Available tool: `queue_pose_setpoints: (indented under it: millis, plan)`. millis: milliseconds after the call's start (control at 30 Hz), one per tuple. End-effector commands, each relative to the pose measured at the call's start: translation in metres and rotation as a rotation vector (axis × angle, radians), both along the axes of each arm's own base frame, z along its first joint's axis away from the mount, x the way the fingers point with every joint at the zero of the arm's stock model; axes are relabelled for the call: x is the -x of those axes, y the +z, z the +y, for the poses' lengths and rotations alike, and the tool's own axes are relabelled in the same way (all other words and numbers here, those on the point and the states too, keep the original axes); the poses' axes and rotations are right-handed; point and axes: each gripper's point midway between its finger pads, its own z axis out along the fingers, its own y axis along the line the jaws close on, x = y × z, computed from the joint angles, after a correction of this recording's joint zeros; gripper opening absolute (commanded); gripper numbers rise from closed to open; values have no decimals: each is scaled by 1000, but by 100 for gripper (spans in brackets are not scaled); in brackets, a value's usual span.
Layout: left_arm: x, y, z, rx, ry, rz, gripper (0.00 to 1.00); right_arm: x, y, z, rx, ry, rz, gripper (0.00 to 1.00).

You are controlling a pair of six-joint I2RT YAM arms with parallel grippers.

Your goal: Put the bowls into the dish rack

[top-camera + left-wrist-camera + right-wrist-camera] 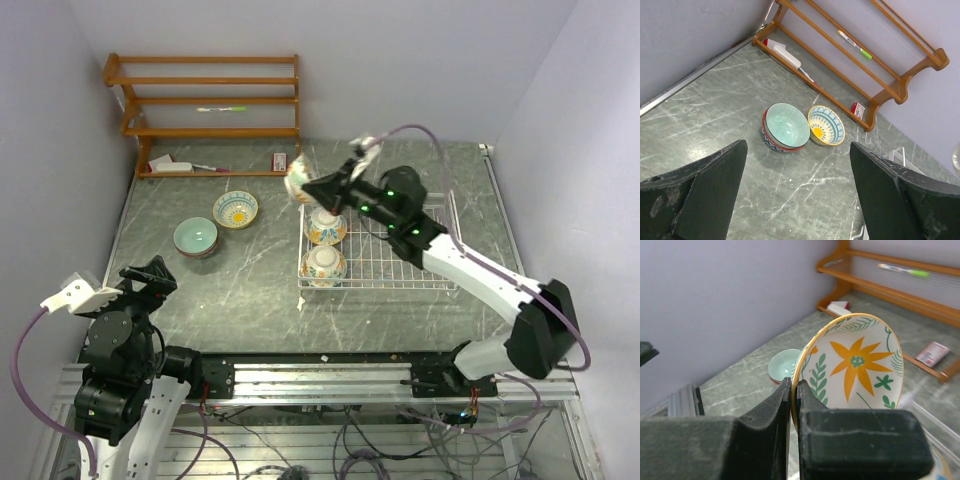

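My right gripper (318,188) is shut on the rim of a white bowl with an orange flower (855,365), holding it tilted on edge above the far left corner of the white wire dish rack (400,268). In the top view this bowl (297,178) hangs just past the rack's back edge. Two patterned bowls (326,227) (324,265) sit in the rack's left end. On the table to the left lie a pale teal bowl (786,125) and a yellow and blue bowl (826,125). My left gripper (797,150) is open and empty, hovering short of them.
A brown wooden shelf unit (210,100) stands against the back wall, with a green marker (855,45) on one shelf and small packets at its foot. Walls close off the left and right sides. The teal bowl (782,365) shows behind the held bowl.
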Motion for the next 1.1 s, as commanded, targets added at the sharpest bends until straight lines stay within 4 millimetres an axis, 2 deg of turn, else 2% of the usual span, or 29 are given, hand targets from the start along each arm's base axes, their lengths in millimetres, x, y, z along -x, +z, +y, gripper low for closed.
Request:
queue_pose_setpoints:
  millis: [0,33,133,500,833,1067]
  plan:
    - [2,12,0,3,-7,-44,95,1,31,-49,-187,3,48,0]
    - [3,13,0,3,-9,-46,95,1,16,-57,-178,-8,88,0]
    - [3,13,-1,3,-12,-46,95,6,-4,-77,-199,-21,173,0]
    - [2,13,-2,3,-20,-46,95,11,-61,-135,-358,-106,426,0]
    - [2,13,-1,4,-16,-43,95,7,-94,-149,-483,-35,588,0]
    - [2,13,-1,5,-15,-45,95,4,-123,-152,-506,-68,695,0]
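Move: The right hand already holds the orange-flower bowl by its rim. The free space in the dish rack lies roughly 15 cm to its right, 3 cm ahead and 24 cm below. Two upturned bowls stand beside that space: the rear one about 7 cm ahead of the hand and 5 cm right, the front one 2 cm back and 4 cm right, both some 25 cm lower. From the idle left hand the space is about 50 cm right, 20 cm ahead and 20 cm below. Swinging right and then sinking, the right hand carries the gripped bowl about 15 cm to the right to the free side of the two upturned bowls; the descent, some 15 cm in all, ends straight down. On the way the wrist rolls around 50 degrees about the fingers' line, clockwise looking along them, so the hand's forward side dips; the fingers keep their hold on the rim. ##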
